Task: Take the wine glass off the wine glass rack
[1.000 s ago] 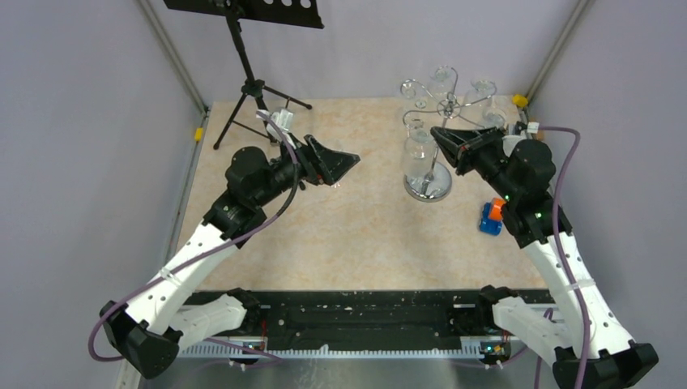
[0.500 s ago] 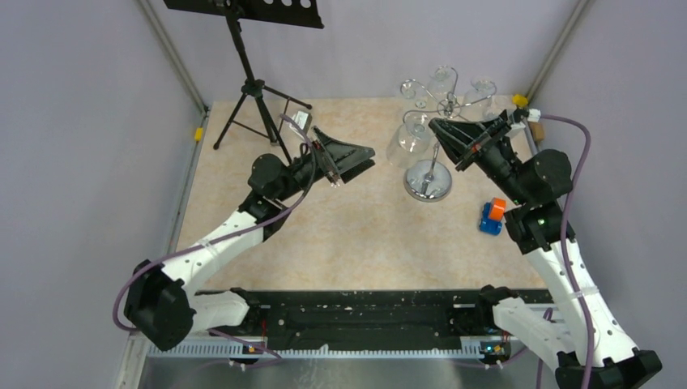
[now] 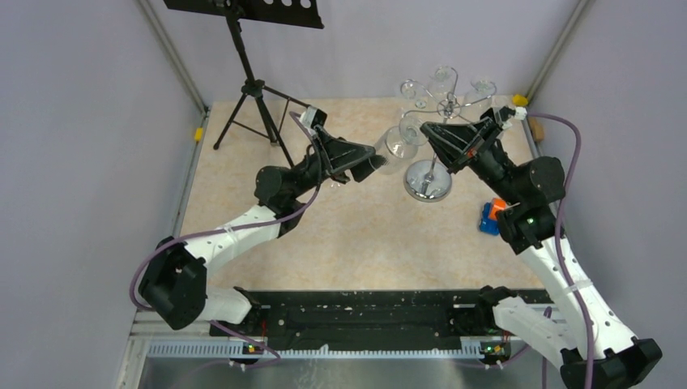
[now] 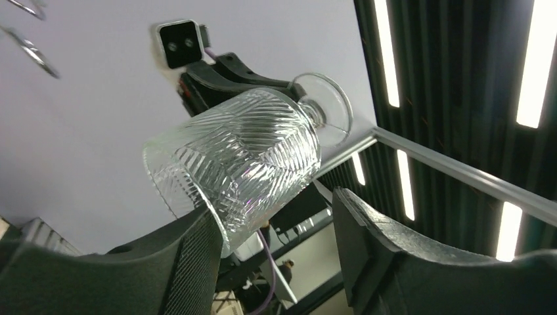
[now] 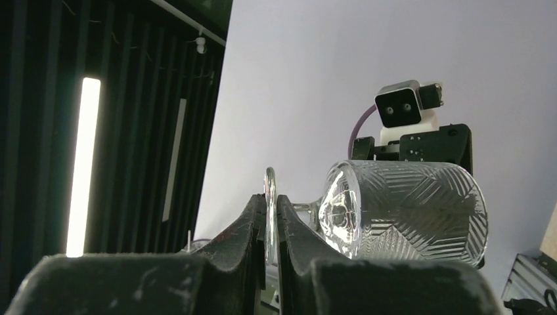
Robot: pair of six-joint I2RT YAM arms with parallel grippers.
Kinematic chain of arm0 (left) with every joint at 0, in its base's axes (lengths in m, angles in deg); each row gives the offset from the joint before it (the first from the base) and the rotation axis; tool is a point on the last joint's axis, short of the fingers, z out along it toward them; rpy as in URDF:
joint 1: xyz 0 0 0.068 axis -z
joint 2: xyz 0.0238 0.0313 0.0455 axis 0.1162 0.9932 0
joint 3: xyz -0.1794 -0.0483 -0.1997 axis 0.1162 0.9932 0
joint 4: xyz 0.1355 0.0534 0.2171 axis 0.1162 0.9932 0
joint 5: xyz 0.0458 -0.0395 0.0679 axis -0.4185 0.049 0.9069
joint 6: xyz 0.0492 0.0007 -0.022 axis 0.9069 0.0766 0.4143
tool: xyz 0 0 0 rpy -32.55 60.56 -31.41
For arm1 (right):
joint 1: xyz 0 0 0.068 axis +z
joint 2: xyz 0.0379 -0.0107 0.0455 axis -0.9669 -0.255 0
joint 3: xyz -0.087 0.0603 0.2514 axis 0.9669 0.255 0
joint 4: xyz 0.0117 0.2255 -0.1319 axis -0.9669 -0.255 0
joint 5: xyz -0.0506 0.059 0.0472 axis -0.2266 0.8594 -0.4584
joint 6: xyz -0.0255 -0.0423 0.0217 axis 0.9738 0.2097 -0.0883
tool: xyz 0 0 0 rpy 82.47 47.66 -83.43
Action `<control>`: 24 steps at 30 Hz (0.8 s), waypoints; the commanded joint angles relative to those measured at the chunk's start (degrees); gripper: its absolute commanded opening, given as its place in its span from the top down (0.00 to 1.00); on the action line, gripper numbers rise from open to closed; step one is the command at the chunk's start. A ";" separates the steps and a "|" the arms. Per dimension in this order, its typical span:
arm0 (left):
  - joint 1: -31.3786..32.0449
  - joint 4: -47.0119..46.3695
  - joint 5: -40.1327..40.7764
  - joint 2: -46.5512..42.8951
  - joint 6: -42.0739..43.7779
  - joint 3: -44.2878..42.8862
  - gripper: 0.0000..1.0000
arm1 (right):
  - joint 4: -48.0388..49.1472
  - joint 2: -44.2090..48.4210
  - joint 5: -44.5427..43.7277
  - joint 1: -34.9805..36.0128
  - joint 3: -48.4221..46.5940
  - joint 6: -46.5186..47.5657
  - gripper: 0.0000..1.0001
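Observation:
The wine glass (image 3: 392,145), clear with a ribbed bowl, lies sideways in the air to the left of the chrome wine glass rack (image 3: 428,180). My right gripper (image 3: 427,131) is shut on its round foot, as the right wrist view shows: the jaws (image 5: 271,200) pinch the foot disc, and the bowl (image 5: 407,210) points away. My left gripper (image 3: 369,159) is open, with the bowl's rim between its fingers. In the left wrist view the bowl (image 4: 243,157) sits above the open gripper (image 4: 272,216), close to the left finger.
Three more glasses (image 3: 441,79) hang from the rack's scroll arms at the back right. A black tripod music stand (image 3: 253,81) stands at the back left. A small orange and blue object (image 3: 491,215) lies on the table under my right arm.
My right gripper has drawn the glass left, away from the rack, and tipped it sideways. My left arm has reached right until its open fingers are around the bowl's rim.

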 commanded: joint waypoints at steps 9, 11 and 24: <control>2.32 -25.54 2.92 2.39 -9.56 -4.42 0.73 | 16.37 1.75 -3.27 1.40 6.01 -5.65 1.00; 2.51 -26.06 3.08 2.46 -9.76 -4.69 0.77 | 17.26 1.24 -3.01 1.61 6.01 -5.72 1.00; 2.52 -23.83 2.56 0.43 -5.34 -3.73 1.00 | 17.35 0.56 -2.74 1.99 5.96 -4.38 1.00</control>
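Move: The right hand already holds the wine glass by its foot; the glass's middle hangs about 4 cm to its left and 5 cm below. From the left hand, that middle is some 5 cm to the right, about 2 cm ahead and roughly level. The wine glass rack's top lies about 18 cm ahead, 8 cm right and 15 cm below the right hand. Left hand rises about 5 cm, drawing back 3, and pinches the glass's rim; right keeps the foot, rolling slightly. ##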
